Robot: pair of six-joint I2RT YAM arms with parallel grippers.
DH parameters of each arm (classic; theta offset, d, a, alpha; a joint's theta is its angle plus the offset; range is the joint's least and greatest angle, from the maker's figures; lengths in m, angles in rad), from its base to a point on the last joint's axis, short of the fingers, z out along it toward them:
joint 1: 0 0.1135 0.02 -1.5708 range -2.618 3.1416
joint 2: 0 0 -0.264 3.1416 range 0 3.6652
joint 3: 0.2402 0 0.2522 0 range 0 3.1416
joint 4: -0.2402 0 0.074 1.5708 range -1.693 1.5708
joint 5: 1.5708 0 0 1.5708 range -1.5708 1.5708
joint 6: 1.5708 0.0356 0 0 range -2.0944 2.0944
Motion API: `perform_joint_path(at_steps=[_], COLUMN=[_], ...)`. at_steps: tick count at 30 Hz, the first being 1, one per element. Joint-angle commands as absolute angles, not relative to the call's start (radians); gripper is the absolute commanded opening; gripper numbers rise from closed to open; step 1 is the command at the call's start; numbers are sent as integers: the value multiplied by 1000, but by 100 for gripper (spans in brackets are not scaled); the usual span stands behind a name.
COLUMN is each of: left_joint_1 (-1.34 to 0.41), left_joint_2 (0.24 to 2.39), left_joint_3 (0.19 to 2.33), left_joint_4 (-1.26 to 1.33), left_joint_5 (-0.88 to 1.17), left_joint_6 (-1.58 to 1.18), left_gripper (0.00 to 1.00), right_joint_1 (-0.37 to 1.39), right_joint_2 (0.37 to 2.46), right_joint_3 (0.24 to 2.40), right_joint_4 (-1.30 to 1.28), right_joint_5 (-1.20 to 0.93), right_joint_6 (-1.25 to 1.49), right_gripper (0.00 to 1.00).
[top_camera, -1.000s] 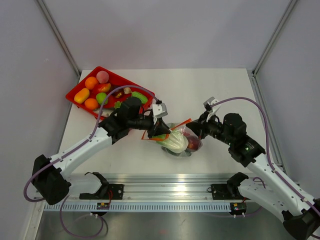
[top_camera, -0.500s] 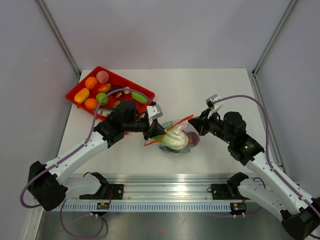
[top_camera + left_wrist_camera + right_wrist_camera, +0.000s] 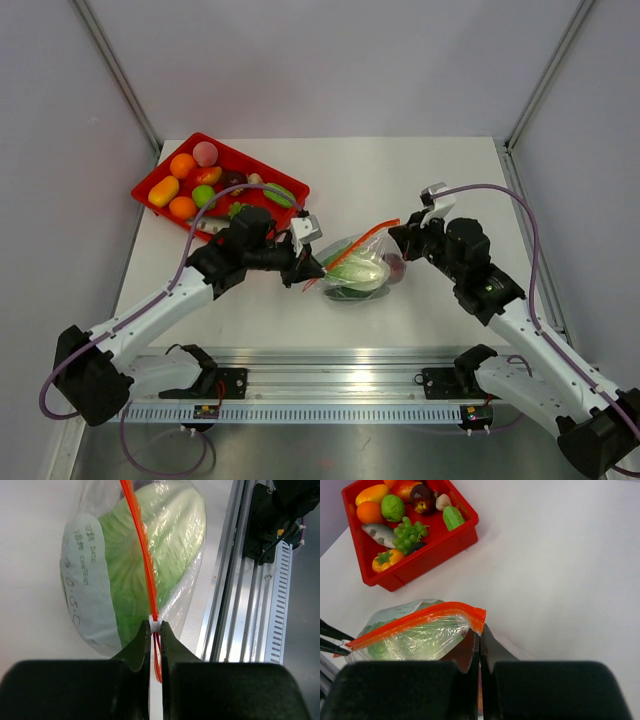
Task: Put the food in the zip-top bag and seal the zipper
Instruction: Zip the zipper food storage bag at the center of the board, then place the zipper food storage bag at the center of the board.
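The zip-top bag lies mid-table, holding a green-white cabbage and a dark red food piece. Its orange zipper is stretched between both grippers. My left gripper is shut on the zipper at its white slider, at the left end. My right gripper is shut on the bag's corner at the right end of the zipper; in its wrist view my right gripper pinches just under the strip. More food sits in the red tray.
The red tray at the back left holds several toy fruits and vegetables, among them grapes and a fish. An aluminium rail runs along the table's near edge, well in front of the bag.
The left gripper has drawn back to the left along the zipper and the right gripper has moved up and to the right. The strip now runs taut between them and the bag has shifted.
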State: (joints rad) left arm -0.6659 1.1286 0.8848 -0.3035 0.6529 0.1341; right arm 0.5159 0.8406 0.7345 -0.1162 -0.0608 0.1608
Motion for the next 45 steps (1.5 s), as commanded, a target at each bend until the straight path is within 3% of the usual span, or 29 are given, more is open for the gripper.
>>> perform_joint_path(at_steps=[1, 17, 30, 37, 45], left_joint_1=[-658, -658, -658, -654, -549], left_joint_2=[1085, 970, 986, 1172, 1515], left_joint_3=[862, 799, 833, 1003, 1447], left_joint_4=[-359, -399, -270, -232, -227], left_joint_5=[655, 606, 647, 497, 494], left_joint_6=[115, 89, -29, -37, -15], left_gripper=[0, 0, 0, 0, 0], right_joint_1=[477, 437, 436, 434, 365], right_joint_2=[841, 850, 864, 934, 1181], right_joint_3=[770, 776, 761, 747, 932], right_joint_4=[-12, -11, 54, 190, 409], right_joint_5=[80, 155, 58, 129, 160], right_joint_6=[143, 170, 195, 123, -47], right_gripper=[0, 0, 0, 0, 0])
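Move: Just behind the left fingers, which still grip the slider, the zipper's near end sticks out about 3 cm back and 2 cm to the left. The filled bag hangs some 7 cm to this hand's right and 5 cm below, about level with it; the red bin is roughly 20 cm left and 18 cm farther out. From the right hand, still pinching the zipper's other corner, the near end lies about 17 cm left and 12 cm back, the bag 8 cm left and 8 cm back, lower down. Drawing the hands apart along the zipper, the left pulls the slider about 3 cm back and left towards the near end while the right tugs its corner 3 cm right and slightly forward. After a brief near-pause, both swing forward about 10 cm and somewhat right, the left also rising; the left turns some 15 degrees counter-clockwise, the right as much clockwise. Neither lets go. ##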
